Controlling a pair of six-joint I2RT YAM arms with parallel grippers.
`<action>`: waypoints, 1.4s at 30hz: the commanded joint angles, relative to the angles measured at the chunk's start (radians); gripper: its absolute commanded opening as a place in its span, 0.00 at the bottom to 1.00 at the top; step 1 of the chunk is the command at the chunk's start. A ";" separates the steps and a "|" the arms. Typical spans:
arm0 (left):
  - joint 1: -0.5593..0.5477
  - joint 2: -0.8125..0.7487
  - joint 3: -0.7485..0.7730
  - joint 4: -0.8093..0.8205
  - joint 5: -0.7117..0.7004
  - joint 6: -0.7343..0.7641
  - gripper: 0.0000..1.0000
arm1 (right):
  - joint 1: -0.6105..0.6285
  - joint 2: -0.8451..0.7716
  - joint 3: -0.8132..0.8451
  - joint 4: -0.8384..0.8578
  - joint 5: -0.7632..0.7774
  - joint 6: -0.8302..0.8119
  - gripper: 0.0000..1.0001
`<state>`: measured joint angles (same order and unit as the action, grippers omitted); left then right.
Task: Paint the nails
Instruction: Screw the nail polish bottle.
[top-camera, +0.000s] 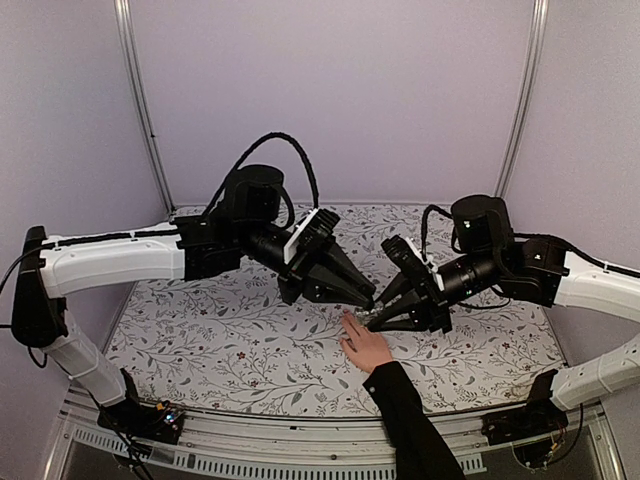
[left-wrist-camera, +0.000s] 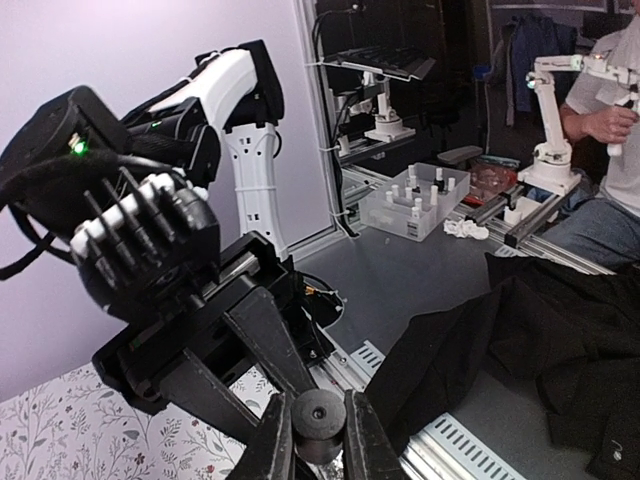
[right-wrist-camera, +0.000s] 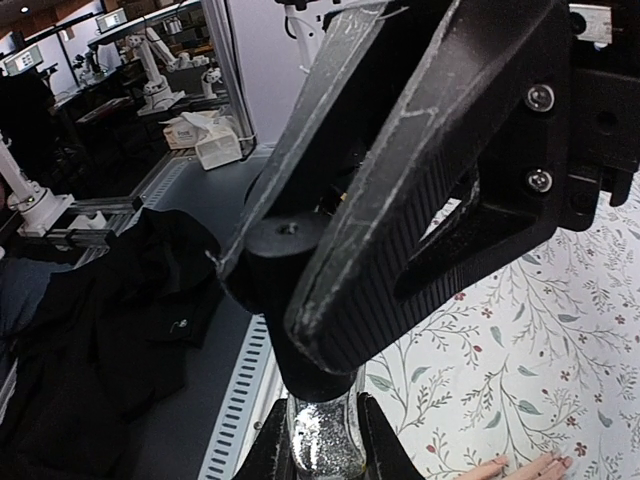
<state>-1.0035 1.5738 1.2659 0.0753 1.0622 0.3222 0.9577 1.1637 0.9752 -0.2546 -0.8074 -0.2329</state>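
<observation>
A light-skinned hand (top-camera: 366, 346) in a black sleeve (top-camera: 412, 425) lies flat on the flowered table. Its nails are too small to make out from above; in the right wrist view only fingertips (right-wrist-camera: 525, 467) show at the lower edge. High above the fingers my two grippers meet tip to tip. My left gripper (top-camera: 368, 299) (left-wrist-camera: 319, 405) is shut on the black cap (left-wrist-camera: 320, 412) (right-wrist-camera: 285, 270) of a small bottle. My right gripper (top-camera: 377, 318) (right-wrist-camera: 324, 415) is shut on the bottle's glittery glass body (right-wrist-camera: 322, 445). The cap sits on the bottle.
The table (top-camera: 220, 340) has a floral cloth, with pale lavender walls behind and at both sides. A slotted metal rail (right-wrist-camera: 235, 400) runs along its near edge. Black clothing (left-wrist-camera: 540, 340) lies beyond that edge. Other workbenches and a seated person (left-wrist-camera: 610, 130) are far off.
</observation>
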 joint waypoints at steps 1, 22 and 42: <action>-0.010 0.089 -0.020 -0.305 -0.010 0.132 0.06 | 0.023 -0.017 0.133 0.271 -0.248 0.019 0.00; 0.047 -0.039 -0.091 -0.138 -0.026 -0.001 0.39 | 0.042 -0.006 0.109 0.255 -0.188 -0.004 0.00; 0.086 -0.338 -0.396 0.382 -0.675 -0.419 0.51 | 0.041 0.029 0.069 0.228 0.752 0.151 0.00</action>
<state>-0.8989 1.2800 0.8963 0.3347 0.6323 0.0051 0.9947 1.1614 1.0458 -0.0284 -0.3569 -0.1471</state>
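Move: The left fingers already pinch the black cap at their hand point, with the bottle's glass body about 4 cm straight below. The right fingers hold that glass body, the cap some 4 cm above them. The person's hand rests on the table roughly 15 cm ahead of the left hand, about level sideways and some 29 cm below. Left opens off the cap, dips, then withdraws forward-left about 9 cm; right carries the bottle up, then forward. ##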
